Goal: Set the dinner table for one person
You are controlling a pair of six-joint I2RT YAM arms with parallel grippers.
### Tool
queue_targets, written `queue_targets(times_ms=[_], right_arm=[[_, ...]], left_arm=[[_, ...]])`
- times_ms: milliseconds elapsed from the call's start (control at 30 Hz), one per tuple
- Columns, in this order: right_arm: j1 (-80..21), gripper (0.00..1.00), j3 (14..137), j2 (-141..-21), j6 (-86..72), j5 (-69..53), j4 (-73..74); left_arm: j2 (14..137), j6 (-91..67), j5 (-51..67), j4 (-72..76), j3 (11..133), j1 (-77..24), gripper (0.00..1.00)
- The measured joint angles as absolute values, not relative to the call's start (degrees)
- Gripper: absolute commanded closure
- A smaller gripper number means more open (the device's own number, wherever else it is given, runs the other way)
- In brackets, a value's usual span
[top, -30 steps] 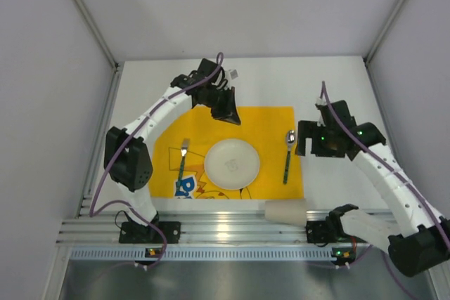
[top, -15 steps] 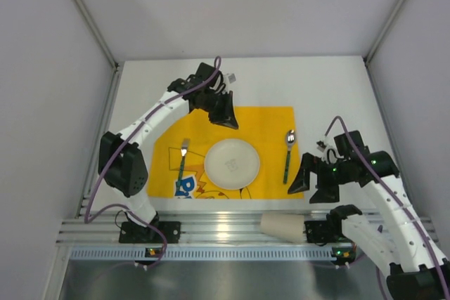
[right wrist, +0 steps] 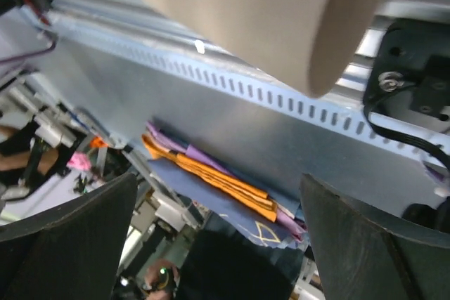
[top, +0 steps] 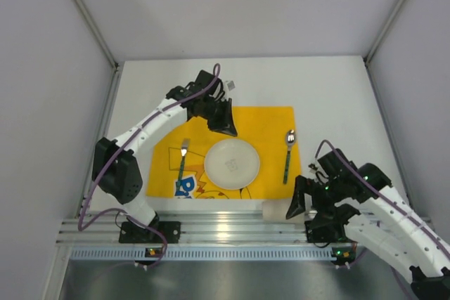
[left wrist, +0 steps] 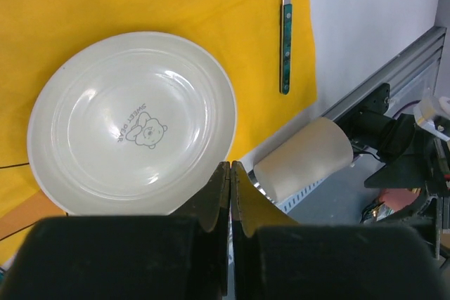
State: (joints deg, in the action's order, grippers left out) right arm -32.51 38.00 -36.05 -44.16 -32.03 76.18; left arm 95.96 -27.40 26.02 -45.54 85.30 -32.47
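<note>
A white plate (top: 232, 164) sits in the middle of a yellow printed mat (top: 271, 121) on the white dinner table (top: 330, 89). A fork (top: 182, 159) lies left of the plate and a green-handled spoon (top: 288, 154) lies right of it. A beige cup (top: 274, 210) lies on its side on the ribbed rail (top: 211, 228). My right gripper (top: 299, 206) is open just right of the cup. In the right wrist view the cup (right wrist: 260, 12) is ahead of the gripper (right wrist: 218, 180), not between its fingers. My left gripper (top: 226, 126) hovers shut and empty over the mat's far edge. The left wrist view shows that gripper (left wrist: 230, 173), the plate (left wrist: 133, 121), the spoon handle (left wrist: 285, 47) and the cup (left wrist: 302, 159).
White enclosure walls stand on the left, right and far sides. Below the rail is a grey metal ledge (top: 225, 279). The right arm's base (top: 327, 233) sits on the rail right beside the cup.
My right arm has swung from beside the spoon back to the near edge, down by the cup on the rail. The cup has shifted slightly. The left gripper has drifted a little.
</note>
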Motion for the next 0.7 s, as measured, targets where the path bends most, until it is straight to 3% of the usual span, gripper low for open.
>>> queue_targets(times_ms=[333,700], right_arm=[[-32.64,0.02,47.42,-55.07,-44.60,-10.28,73.93],[-32.64,0.09,38.87,-60.71,-42.81,-15.27,57.84]], left_arm=[[93.71,-28.84,25.28,-43.22,81.30,-33.15,1.00],[93.10,-27.68,24.27,-43.22,80.12,-33.15,1.00]])
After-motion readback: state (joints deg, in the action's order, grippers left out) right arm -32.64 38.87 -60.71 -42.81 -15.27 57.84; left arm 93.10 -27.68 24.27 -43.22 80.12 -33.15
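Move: The cup lies on its side at the table's near edge, its mouth towards the right hand: some 6 cm ahead of that hand, 5 cm to its left and 9 cm below. From the right hand, the spoon lies about 25 cm ahead and 3 cm left, and the plate's middle about 22 cm ahead and 23 cm left, both some 12 cm lower. From the left hand the cup is roughly 21 cm back, 19 cm right and 14 cm down. The right hand's wide-open fingers come round the mouth end of the lying cup, seeming to touch the rim but not yet gripping. The hand first swings forward about 8 cm, then sinks nearly 5 cm towards the cup, while the wrist tips the leftward-slanting fingers some 20 degrees nearer to straight down. ##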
